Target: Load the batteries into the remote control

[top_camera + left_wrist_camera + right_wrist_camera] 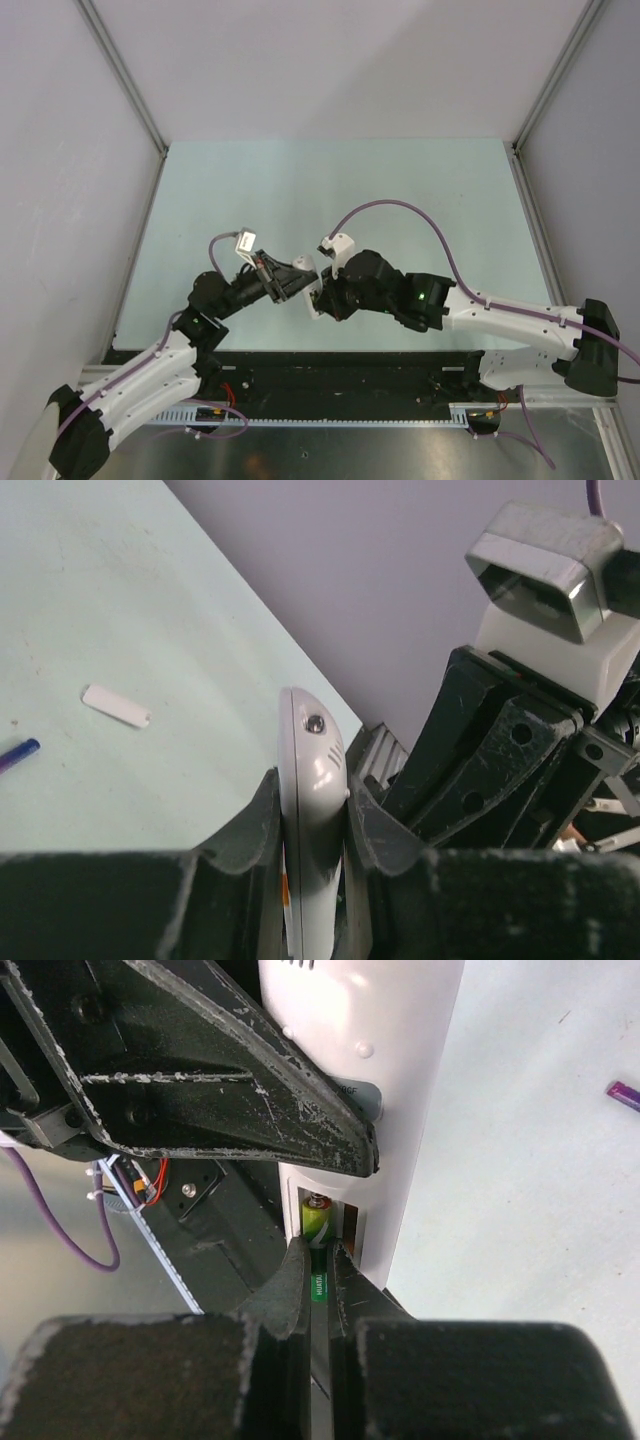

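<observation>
My left gripper [312, 792] is shut on the white remote control [312, 770] and holds it edge-on above the pale green table [120, 600]. In the right wrist view the remote [405, 1110] shows its open back recess. The green battery [317, 1228] is pinched in my shut right gripper [318, 1265], its upper end inside the recess at the spring contact. The purple-blue battery [625, 1095] lies loose on the table, also seen at the edge of the left wrist view as a dark cylinder [18, 755]. From above, both grippers meet at the remote [313, 302] near the table's front middle.
A small white battery cover [117, 705] lies flat on the table beside the purple-blue battery. The right arm's wrist camera [548, 572] hangs close to the left fingers. Grey walls [90, 150] enclose the table, and a black rail [330, 375] runs along the near edge.
</observation>
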`<action>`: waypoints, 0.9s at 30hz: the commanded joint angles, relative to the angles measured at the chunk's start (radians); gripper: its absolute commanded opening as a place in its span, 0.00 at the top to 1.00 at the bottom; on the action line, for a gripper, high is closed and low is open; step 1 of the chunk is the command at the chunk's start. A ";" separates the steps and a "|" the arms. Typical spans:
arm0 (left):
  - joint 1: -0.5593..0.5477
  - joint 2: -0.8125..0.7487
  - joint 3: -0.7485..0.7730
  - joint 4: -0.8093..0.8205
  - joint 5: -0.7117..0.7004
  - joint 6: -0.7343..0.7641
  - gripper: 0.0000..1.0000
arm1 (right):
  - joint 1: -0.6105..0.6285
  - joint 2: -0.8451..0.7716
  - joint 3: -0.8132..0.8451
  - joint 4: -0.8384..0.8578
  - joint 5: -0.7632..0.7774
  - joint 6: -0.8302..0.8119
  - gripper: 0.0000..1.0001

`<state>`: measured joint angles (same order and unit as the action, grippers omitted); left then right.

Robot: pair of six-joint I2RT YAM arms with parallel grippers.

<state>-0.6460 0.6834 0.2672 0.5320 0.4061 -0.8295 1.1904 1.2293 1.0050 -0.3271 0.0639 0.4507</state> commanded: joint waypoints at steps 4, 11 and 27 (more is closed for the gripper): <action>-0.024 0.038 0.013 0.255 0.089 -0.240 1.00 | 0.002 -0.004 0.061 0.063 0.172 -0.007 1.00; -0.024 0.133 0.061 0.394 0.066 -0.407 1.00 | -0.003 -0.005 0.128 0.010 0.231 -0.017 1.00; -0.024 0.309 0.171 0.548 0.016 -0.577 1.00 | -0.034 0.055 0.253 -0.151 0.248 0.057 0.99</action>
<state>-0.6334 0.9844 0.3466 0.8604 0.3180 -1.2549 1.1751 1.2350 1.2266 -0.5385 0.2749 0.4641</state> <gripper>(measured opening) 0.246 0.035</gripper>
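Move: The remote's battery bay lies right at the right hand's fingertips, about 1 cm ahead and 1 cm to their left at the same height. From the left hand, still gripping the remote, the bay is some 4 cm back, 1 cm right and 3 cm lower. The purple battery lies on the table about 17 cm ahead of the right hand, 4 cm right and 12 cm below; the battery cover is some 20 cm ahead and 16 cm right, equally low. The right hand's nearly shut fingertips stay on the green battery at the remote's bay while both arms carry the pair about 5 cm forward and up, drifting a little right. The left hand keeps its grip and rolls some 20 degrees, bringing the remote's bay end up; the right hand rises with it, a bit more than the left, swinging about 10 degrees clockwise. ##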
